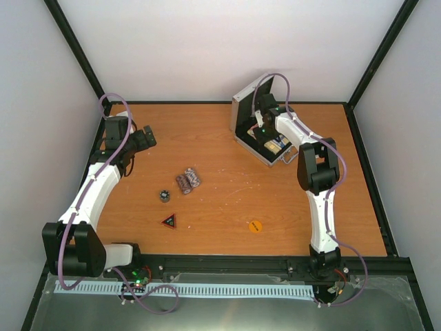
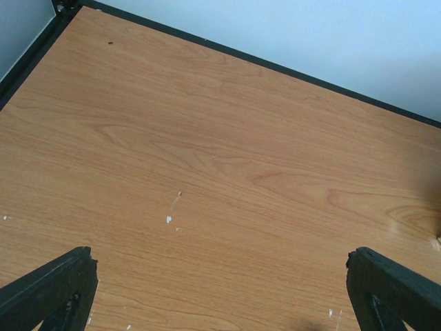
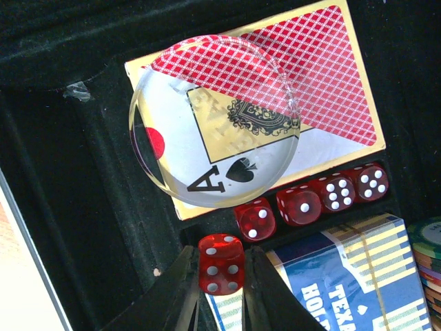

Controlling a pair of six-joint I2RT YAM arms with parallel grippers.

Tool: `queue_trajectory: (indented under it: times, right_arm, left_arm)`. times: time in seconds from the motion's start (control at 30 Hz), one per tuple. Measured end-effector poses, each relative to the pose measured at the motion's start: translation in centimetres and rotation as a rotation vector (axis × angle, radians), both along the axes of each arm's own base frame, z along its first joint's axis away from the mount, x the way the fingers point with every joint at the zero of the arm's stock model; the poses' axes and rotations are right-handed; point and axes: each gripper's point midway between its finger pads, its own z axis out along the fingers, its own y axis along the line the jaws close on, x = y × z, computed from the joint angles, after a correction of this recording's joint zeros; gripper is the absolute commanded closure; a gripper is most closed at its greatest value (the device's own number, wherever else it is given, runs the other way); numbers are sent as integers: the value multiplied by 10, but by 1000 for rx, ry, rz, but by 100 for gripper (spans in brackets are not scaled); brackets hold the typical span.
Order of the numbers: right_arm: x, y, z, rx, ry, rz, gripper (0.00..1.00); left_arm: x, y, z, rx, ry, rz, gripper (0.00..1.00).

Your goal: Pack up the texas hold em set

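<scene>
The silver case point(image 1: 249, 103) stands open at the back right of the table, and my right gripper point(image 1: 264, 131) reaches into it. In the right wrist view my right gripper point(image 3: 220, 255) is shut on a small red die point(image 3: 222, 272), just above the blue-yellow card deck point(image 3: 344, 276). Several more red dice point(image 3: 313, 200) lie in a slot of the black lining. A clear round disc point(image 3: 215, 121) rests on a red-backed deck point(image 3: 310, 76). Striped chip stacks point(image 1: 187, 180), a dark triangle point(image 1: 169, 221) and an orange disc point(image 1: 255, 225) lie on the table. My left gripper point(image 1: 146, 138) is open.
A small dark round piece point(image 1: 165, 196) lies left of the chip stacks. Chips point(image 3: 427, 255) sit in the case at the right edge of the right wrist view. My left gripper point(image 2: 220, 258) hangs over bare wood near the table's black back edge point(image 2: 275, 65).
</scene>
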Motion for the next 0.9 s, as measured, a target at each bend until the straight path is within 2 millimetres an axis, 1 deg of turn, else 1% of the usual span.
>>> queue_trajectory:
  times: [0.1,0.2,0.43,0.67,0.77,0.9]
  right_arm:
    - [0,0,0,0,1,1,71]
    - [0,0,-1,-1,2,0,67]
    - [1,0,-2,-2,0,-3,65]
    - [2,-5,-2,-25,-8,-17,64]
    - [2,-5,-3,-27,-7,-20,61]
    - [2,-6,-10,-27,-10,-28,57]
  left_arm:
    - [0,0,0,0,0,0,0]
    - [0,0,0,0,-1,0,0]
    - [0,0,1,0,-3,0,0]
    - [0,0,1,0,-3,0,0]
    - [0,0,1,0,-3,0,0]
    - [0,0,1,0,-3,0,0]
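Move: The right hand holds a red die just above the empty near-left end of the dice row in the case, about 2 cm below and hardly 1 cm ahead of the fingertips. The nearest seated die is some 2 cm ahead and 2 cm right, the ace card about 5 cm straight ahead, the blue card box roughly 5 cm right and level with the hand. From the left hand that slot is about 42 cm right, 11 ahead and 17 below. The right fingers let go of the red die, parting to a little over a third of their range while the hand stays almost in place over the slot. The open hand then eases about half a centimetre right and sinks about 1 cm towards the dice, with barely any turn of the wrist. ##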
